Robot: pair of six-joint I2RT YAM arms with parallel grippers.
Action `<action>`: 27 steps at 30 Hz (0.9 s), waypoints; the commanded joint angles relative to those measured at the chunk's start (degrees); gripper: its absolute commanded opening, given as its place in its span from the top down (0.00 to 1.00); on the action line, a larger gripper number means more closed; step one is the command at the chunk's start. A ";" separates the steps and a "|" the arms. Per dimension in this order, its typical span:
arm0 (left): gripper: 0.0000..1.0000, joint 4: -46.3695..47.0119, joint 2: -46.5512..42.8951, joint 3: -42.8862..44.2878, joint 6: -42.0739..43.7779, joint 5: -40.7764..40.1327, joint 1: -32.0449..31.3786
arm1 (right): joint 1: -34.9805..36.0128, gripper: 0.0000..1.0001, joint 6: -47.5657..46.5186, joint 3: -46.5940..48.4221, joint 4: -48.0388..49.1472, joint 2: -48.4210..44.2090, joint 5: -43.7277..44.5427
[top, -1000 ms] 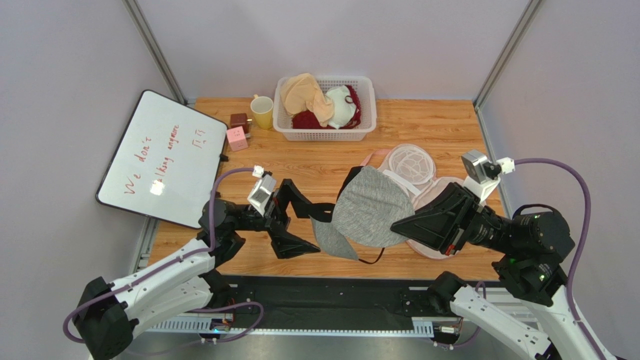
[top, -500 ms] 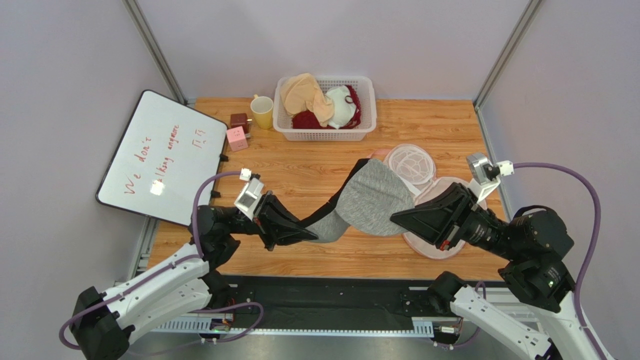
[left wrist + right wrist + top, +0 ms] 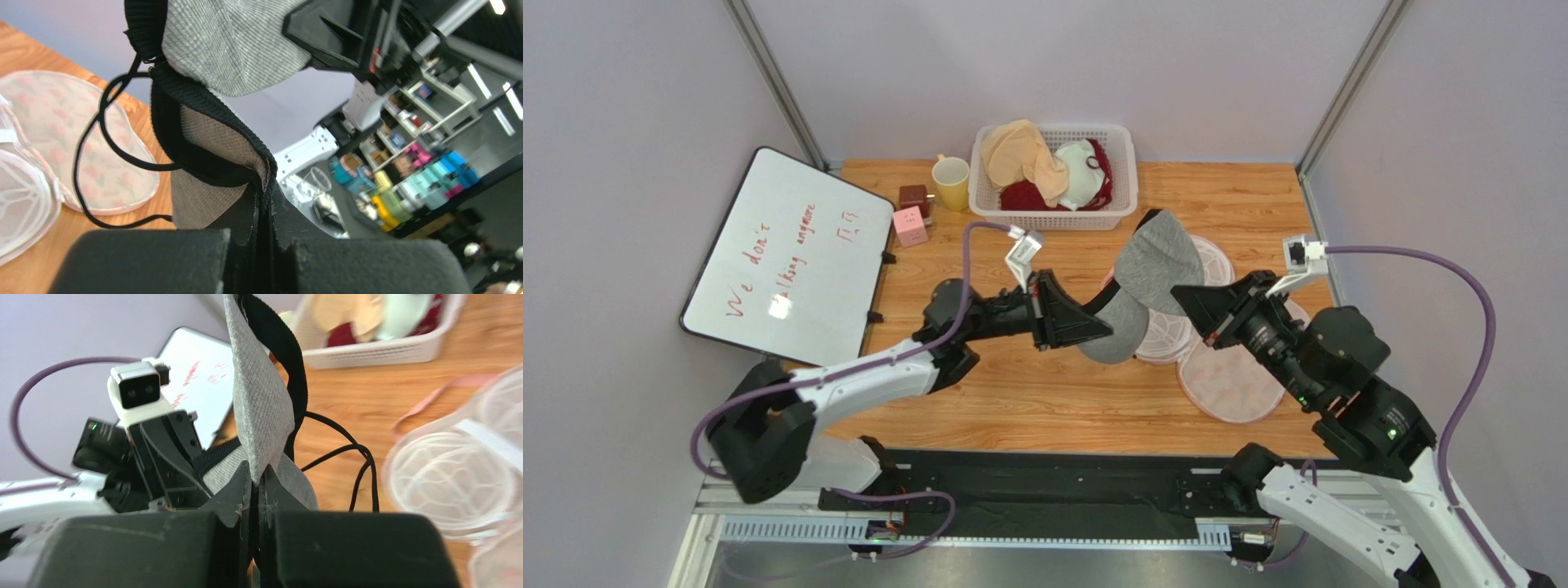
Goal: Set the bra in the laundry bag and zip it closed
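The grey bra (image 3: pixel 1157 260) hangs folded in the air between both grippers, over the table's middle right. My left gripper (image 3: pixel 1085 328) is shut on its black band edge (image 3: pixel 202 116). My right gripper (image 3: pixel 1192 301) is shut on the grey cup edge (image 3: pixel 258 398) from the right. The laundry bag (image 3: pixel 1241 380) lies open on the table just under and to the right of the bra. Its mesh lining (image 3: pixel 454 471) and printed cream side (image 3: pixel 55 116) both show. Black straps (image 3: pixel 356 459) dangle below the bra.
A white slatted basket (image 3: pixel 1053 218) with other bras stands at the back. Left of it are a yellow cup (image 3: pixel 951 184), a brown cube (image 3: pixel 914 197) and a pink cube (image 3: pixel 909 226). A whiteboard (image 3: pixel 787 257) leans at the left edge.
My left gripper has shut on the bra's band. Both arms have carried the bra toward the back right, over the open bag, folding it.
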 commanded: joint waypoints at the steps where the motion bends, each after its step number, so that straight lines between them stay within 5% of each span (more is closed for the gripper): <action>1: 1.00 13.10 13.04 6.76 -7.41 -2.27 -0.51 | -4.13 1.00 -6.31 0.33 -0.10 5.43 11.89; 5: 1.00 23.47 27.53 12.75 -11.99 -5.07 -0.50 | -25.07 1.00 -5.43 -0.72 2.08 11.25 -8.06; 11: 1.00 26.47 41.43 23.21 -15.07 -10.17 -0.59 | -43.66 1.00 -3.85 -4.06 9.29 20.81 -25.96; 19: 1.00 25.96 52.61 34.11 -19.64 -15.27 -1.30 | -49.23 1.00 -5.34 -3.89 11.15 25.49 -26.87; 27: 1.00 23.05 57.27 34.13 -18.85 -19.49 -3.05 | -53.45 1.00 -6.57 -4.68 13.26 30.68 -29.06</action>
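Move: Both hands hold the grey bra. From the right hand, the white webbed half of the open laundry bag lies about 19 cm ahead, 4 cm to the right and 35 cm below. The bag's pink flap is some 8 cm ahead and 17 cm right, its pink strap about 28 cm ahead and 2 cm left, and the white basket roughly 44 cm ahead and 17 cm left. From the left hand, the webbed half is about 22 cm ahead, 14 cm right and 31 cm below. Both grippers keep their pinch on the bra, the left at the black-edged lower cup and the right on the other cup. Together they carry it forward, to the right and down over the bag's webbed half, each hand going roughly 15 cm along each of those ways. The right wrist turns clockwise and tips down, some 25 degrees each; the left rolls about as far. ##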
